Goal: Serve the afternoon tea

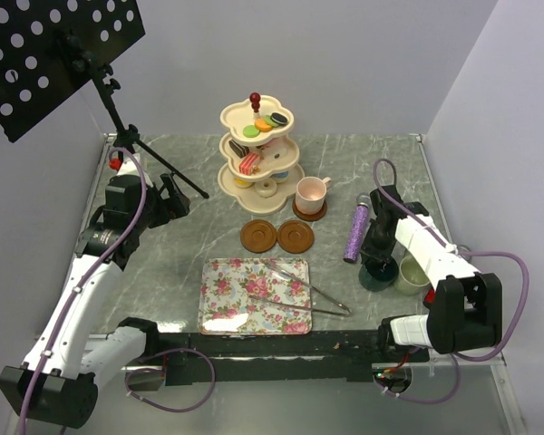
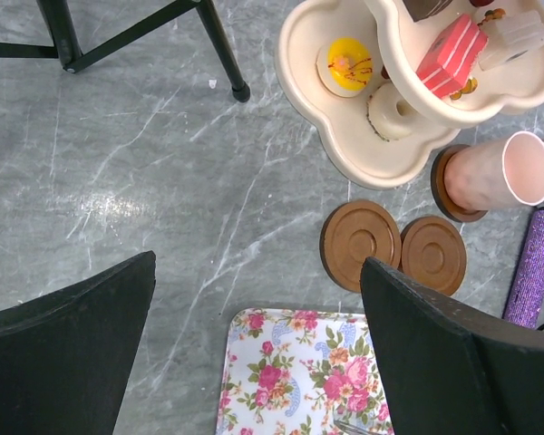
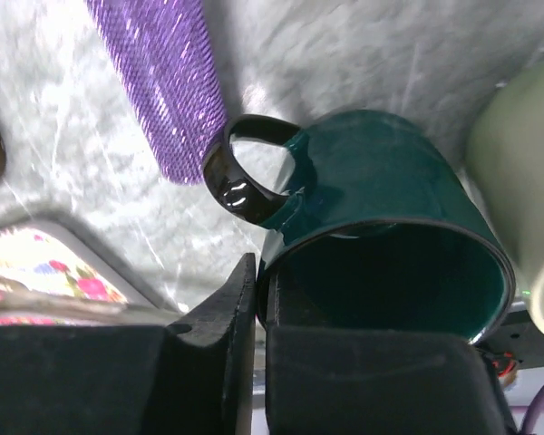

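Note:
My right gripper is shut on the rim of the dark teal mug, one finger inside the cup and one outside, just below its handle. From above, that mug stands on the table at the right, next to the pale green mug. The pink mug sits on a brown saucer beside the cream three-tier stand, which carries macarons, cake slices and doughnuts. Two bare saucers lie in front of the stand. My left gripper hangs open over the table at the left, holding nothing.
A purple glittery microphone lies just left of the teal mug. The floral tray with metal tongs sits at the near centre. A black music stand rises at the back left, its legs spreading toward the tiered stand.

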Controlling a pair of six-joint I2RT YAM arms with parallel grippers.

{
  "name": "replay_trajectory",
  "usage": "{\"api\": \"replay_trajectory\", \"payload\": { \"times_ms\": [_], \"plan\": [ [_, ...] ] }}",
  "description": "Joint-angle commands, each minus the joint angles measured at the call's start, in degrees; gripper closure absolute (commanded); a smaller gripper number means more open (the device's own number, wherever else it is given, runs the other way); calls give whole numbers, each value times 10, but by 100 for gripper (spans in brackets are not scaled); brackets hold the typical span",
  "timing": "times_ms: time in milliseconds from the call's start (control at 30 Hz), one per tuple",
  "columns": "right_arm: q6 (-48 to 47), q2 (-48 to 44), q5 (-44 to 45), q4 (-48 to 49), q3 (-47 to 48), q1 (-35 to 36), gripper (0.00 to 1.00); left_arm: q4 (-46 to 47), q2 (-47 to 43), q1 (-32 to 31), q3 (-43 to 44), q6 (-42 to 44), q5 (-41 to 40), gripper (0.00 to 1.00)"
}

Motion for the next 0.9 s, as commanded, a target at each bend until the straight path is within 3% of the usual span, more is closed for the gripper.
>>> {"api": "replay_trajectory", "payload": {
  "times_ms": [0,233,500,567,633,733,867],
  "plan": [
    [86,-15,62,42,30,4,100,9,-11,-2,-2,10,-11,0],
    [233,-18,132,86,37,2,100,3,-16,-1,-2,11,-21,0],
    [316,51,104,140,61,-2,98,5,-15,-2,0,12,-23,0],
    [328,60,97,149,67,-3,89,3,-14,-2,1,12,-25,0],
    [329,62,94,150,78,-4,60,2,-14,-2,1,12,-25,0],
    [307,54,100,143,94,-4,41,4,-15,-2,-1,11,-23,0],
    [203,15,99,133,116,-5,35,5,-14,-2,-3,11,-24,0]
  ]
}}
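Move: The right hand already has the dark green mug's left wall between its nearly shut fingers, the mug's middle lying about 3 cm to its right, 2 cm back and 4 cm down. The purple microphone's middle is some 9 cm ahead, 3 cm left and 5 cm below; the pale green mug stands roughly 11 cm right and 2 cm back, 4 cm down. From the left hand the dark green mug is about 52 cm right, 10 cm back and 20 cm lower. Forward, about 10 cm in all, with a clockwise turn of some 30 degrees: the right hand takes the dark green mug along by its wall, beside the microphone and away from the pale green mug. Late in the reach the fingers open wide and let go of the wall, while the hand goes on forward, rises a few centimetres and tilts the fingers somewhat outward. ##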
